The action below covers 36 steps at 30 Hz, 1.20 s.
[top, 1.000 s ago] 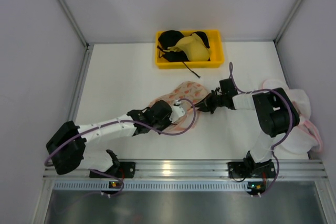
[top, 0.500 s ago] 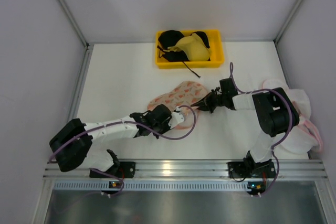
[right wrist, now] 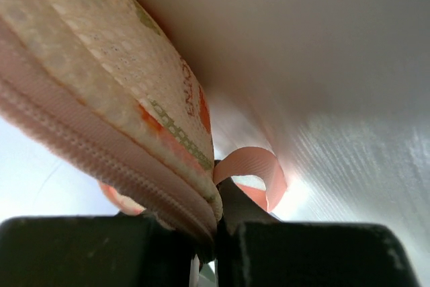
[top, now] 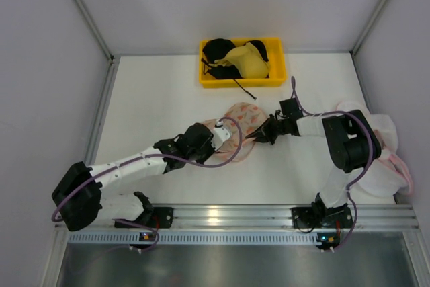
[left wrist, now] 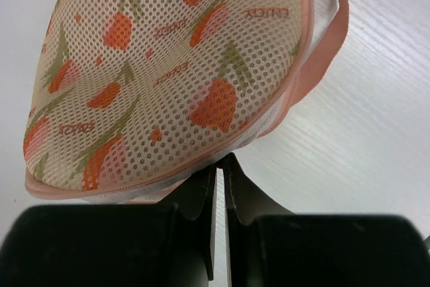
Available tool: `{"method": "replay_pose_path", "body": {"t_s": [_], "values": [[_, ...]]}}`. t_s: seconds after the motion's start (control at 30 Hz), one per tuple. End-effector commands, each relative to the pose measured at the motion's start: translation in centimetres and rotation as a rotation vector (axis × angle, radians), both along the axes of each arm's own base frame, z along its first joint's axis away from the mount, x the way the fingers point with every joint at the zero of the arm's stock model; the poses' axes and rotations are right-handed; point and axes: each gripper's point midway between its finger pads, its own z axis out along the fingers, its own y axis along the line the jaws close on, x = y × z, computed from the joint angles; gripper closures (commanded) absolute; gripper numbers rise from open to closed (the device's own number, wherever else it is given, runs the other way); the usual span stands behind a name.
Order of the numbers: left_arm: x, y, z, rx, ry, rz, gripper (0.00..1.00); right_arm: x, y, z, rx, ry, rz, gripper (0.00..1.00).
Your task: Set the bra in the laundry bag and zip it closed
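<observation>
The laundry bag (top: 238,117), cream-pink mesh with orange print and pink zip trim, lies mid-table between my grippers. The red bra is hidden; I cannot see it in any view. My left gripper (top: 216,134) is at the bag's near-left edge. In the left wrist view its jaws (left wrist: 220,160) are closed to a thin slit, pinching the bag's (left wrist: 168,65) pink rim at their tips. My right gripper (top: 261,136) is at the bag's right end. In the right wrist view it (right wrist: 216,199) is shut on the bag's (right wrist: 101,99) zip edge beside a pink loop (right wrist: 259,166).
A yellow bin (top: 242,84) at the back holds black bras and a yellow bra. Plain white pink-edged bags (top: 383,166) lie at the right edge beside the right arm. White walls enclose the table on three sides.
My left gripper has moved up a little and toward the back. The bag has bunched into a shorter, rounder shape. The right gripper has barely moved.
</observation>
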Motion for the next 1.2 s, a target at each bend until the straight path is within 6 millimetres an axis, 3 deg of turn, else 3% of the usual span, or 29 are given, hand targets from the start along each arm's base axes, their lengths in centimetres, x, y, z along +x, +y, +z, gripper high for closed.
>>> {"method": "replay_pose_path", "body": {"t_s": [0.0, 0.47, 0.63, 0.83, 1.0, 1.17], "values": [[1.0, -2.5, 3.6, -0.138, -0.05, -0.033, 1.0, -0.7, -0.3, -0.9, -0.058, 0.03, 0.048, 1.0], [-2.2, -2.4, 1.9, -0.065, 0.131, -0.169, 1.0, 0.9, -0.1, 0.1, -0.077, -0.054, 0.081, 1.0], [1.2, -1.6, 1.3, -0.011, 0.017, -0.034, 1.0, 0.0, 0.4, 0.1, -0.036, -0.045, 0.078, 1.0], [5.4, -3.5, 2.9, -0.077, -0.187, -0.005, 1.0, -1.1, 0.8, -0.4, -0.016, -0.013, 0.086, 1.0], [5.7, -4.7, 2.8, -0.117, -0.215, -0.051, 1.0, -0.8, 0.9, -0.1, -0.013, -0.019, 0.087, 1.0], [5.4, -3.9, -0.8, -0.019, -0.175, -0.079, 1.0, -0.6, 1.1, -0.1, -0.009, -0.02, 0.085, 1.0]]}}
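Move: From the left gripper, which already has the bag's upper rim at its fingertips, the bag corner held by the right gripper lies about 7 cm ahead, 14 cm to the right and some 4 cm lower. The strawberry-print panel is centred roughly 11 cm ahead, 8 cm right and 5 cm below; the black strap end trailing from the bin is about 21 cm ahead and 14 cm right. The right gripper has that corner right between its fingers. Draw the left gripper back and right about 2 cm each with a slight lift, fingers still nearly shut at the bag's rim, then reverse and sweep it some 7 cm forward and a little farther right, towards the corner in the right gripper, tilting the fingertips up about 15 degrees from their steepest. Keep the right gripper pinching the corner, almost still. ##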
